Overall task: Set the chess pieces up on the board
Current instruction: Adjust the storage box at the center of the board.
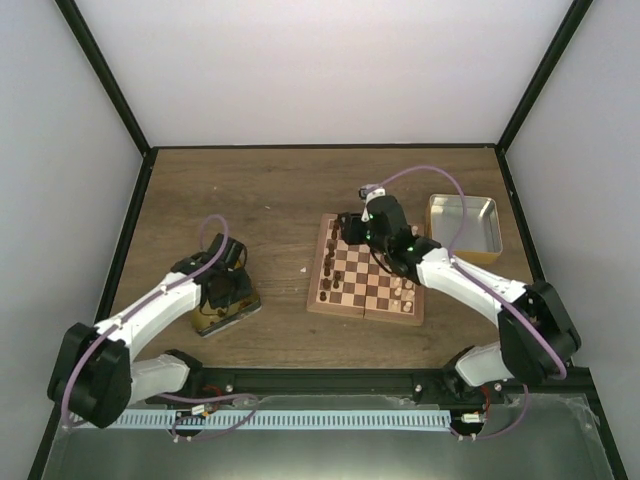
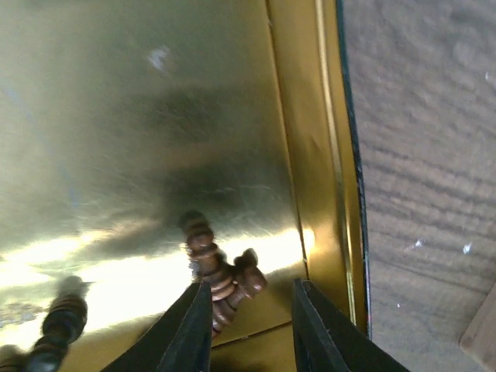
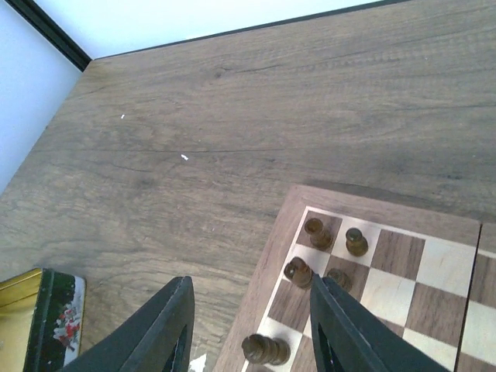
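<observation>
The board [image 1: 365,272] lies right of centre, with dark chess pieces [image 1: 331,265] along its left side and pale ones [image 1: 405,290] on its right side. My right gripper [image 3: 250,280] hangs open over the board's far left corner [image 3: 446,267] and holds nothing. A dark piece [image 3: 267,350] stands below it, and several dark pieces [image 3: 318,232] stand nearby. My left gripper [image 2: 250,285] reaches into the gold tin [image 2: 155,116]. Its jaws are partly closed above two lying dark pieces [image 2: 225,275]. The left finger [image 2: 194,325] is above them and the right finger [image 2: 318,329] is apart.
A silver tin [image 1: 463,225] stands right of the board. Another dark piece [image 2: 58,329] lies in the gold tin's near left. The gold tin's wall [image 2: 314,155] is close beside my left gripper. A white scrap [image 1: 303,268] lies between tin and board.
</observation>
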You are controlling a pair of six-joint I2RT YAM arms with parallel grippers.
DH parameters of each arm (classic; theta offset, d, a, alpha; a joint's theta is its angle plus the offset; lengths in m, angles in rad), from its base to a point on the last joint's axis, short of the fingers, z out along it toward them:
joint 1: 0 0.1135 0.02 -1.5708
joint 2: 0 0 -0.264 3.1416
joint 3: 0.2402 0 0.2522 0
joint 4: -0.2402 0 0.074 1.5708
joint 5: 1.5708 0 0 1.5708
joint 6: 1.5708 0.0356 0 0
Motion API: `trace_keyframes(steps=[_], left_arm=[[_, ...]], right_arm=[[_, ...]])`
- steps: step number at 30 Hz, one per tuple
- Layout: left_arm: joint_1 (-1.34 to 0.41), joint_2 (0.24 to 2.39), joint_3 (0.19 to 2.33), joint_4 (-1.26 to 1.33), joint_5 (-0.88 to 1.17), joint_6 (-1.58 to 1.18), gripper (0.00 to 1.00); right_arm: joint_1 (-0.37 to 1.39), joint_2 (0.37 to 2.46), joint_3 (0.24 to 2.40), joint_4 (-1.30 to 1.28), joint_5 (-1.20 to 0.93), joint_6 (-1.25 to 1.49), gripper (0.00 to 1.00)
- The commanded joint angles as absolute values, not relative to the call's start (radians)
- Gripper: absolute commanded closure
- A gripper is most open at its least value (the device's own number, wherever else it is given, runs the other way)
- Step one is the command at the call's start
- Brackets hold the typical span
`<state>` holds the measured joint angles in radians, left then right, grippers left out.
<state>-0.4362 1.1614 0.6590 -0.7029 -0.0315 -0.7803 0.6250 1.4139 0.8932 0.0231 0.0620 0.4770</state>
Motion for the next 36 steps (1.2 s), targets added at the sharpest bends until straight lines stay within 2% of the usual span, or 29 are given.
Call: trace_keyframes(steps=[1, 6, 12, 19, 30, 36], left_arm=[[-0.431, 1.231, 0.673, -0.657, 0.118, -0.716, 0.7], [-0.43, 1.317, 0.711, -0.598, 0.217, -0.636, 0.71], [-0.406, 1.388, 0.797, -0.523, 0.201, -0.624, 0.7], [-0.302, 1.496, 0.845, -0.391, 0.177, -0.652, 0.7], [-0.194, 1.67, 0.955, -0.367, -0.01, -0.664, 0.7], [-0.141, 1.675, 0.942, -0.399, -0.092, -0.693, 0.71]], right_arm=[[0.62, 1.364, 0.863, -0.013, 0.04, 0.516, 0.57], [0.62, 1.342, 0.85, -0.023, 0.042, 0.527, 0.57], [0.62, 1.327, 0.848, -0.028, 0.041, 0.529, 0.57], [0.62, 1.316, 0.843, -0.033, 0.042, 0.531, 0.57], [0.62, 1.302, 0.838, -0.038, 0.026, 0.536, 0.57], [0.62, 1.305, 0.839, -0.038, 0.01, 0.539, 0.56]])
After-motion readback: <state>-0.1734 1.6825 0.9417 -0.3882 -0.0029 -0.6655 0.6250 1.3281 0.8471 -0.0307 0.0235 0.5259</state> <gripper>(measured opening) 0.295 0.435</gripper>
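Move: The golden storage box surrounds the left hand's spot: its middle lies about 3 cm ahead, 4 cm left and 3 cm below, the fingers being near its near right corner. Loose brown pieces lie some 2 cm ahead and 1 cm left, 4 cm down; the chess board's middle is about 32 cm right and 6 cm ahead. From the right hand the box is some 15 cm back, 33 cm left and 16 cm down. The left hand swings 5 cm right, then forward some 15 cm, curving back left to the storage box's far corner. ##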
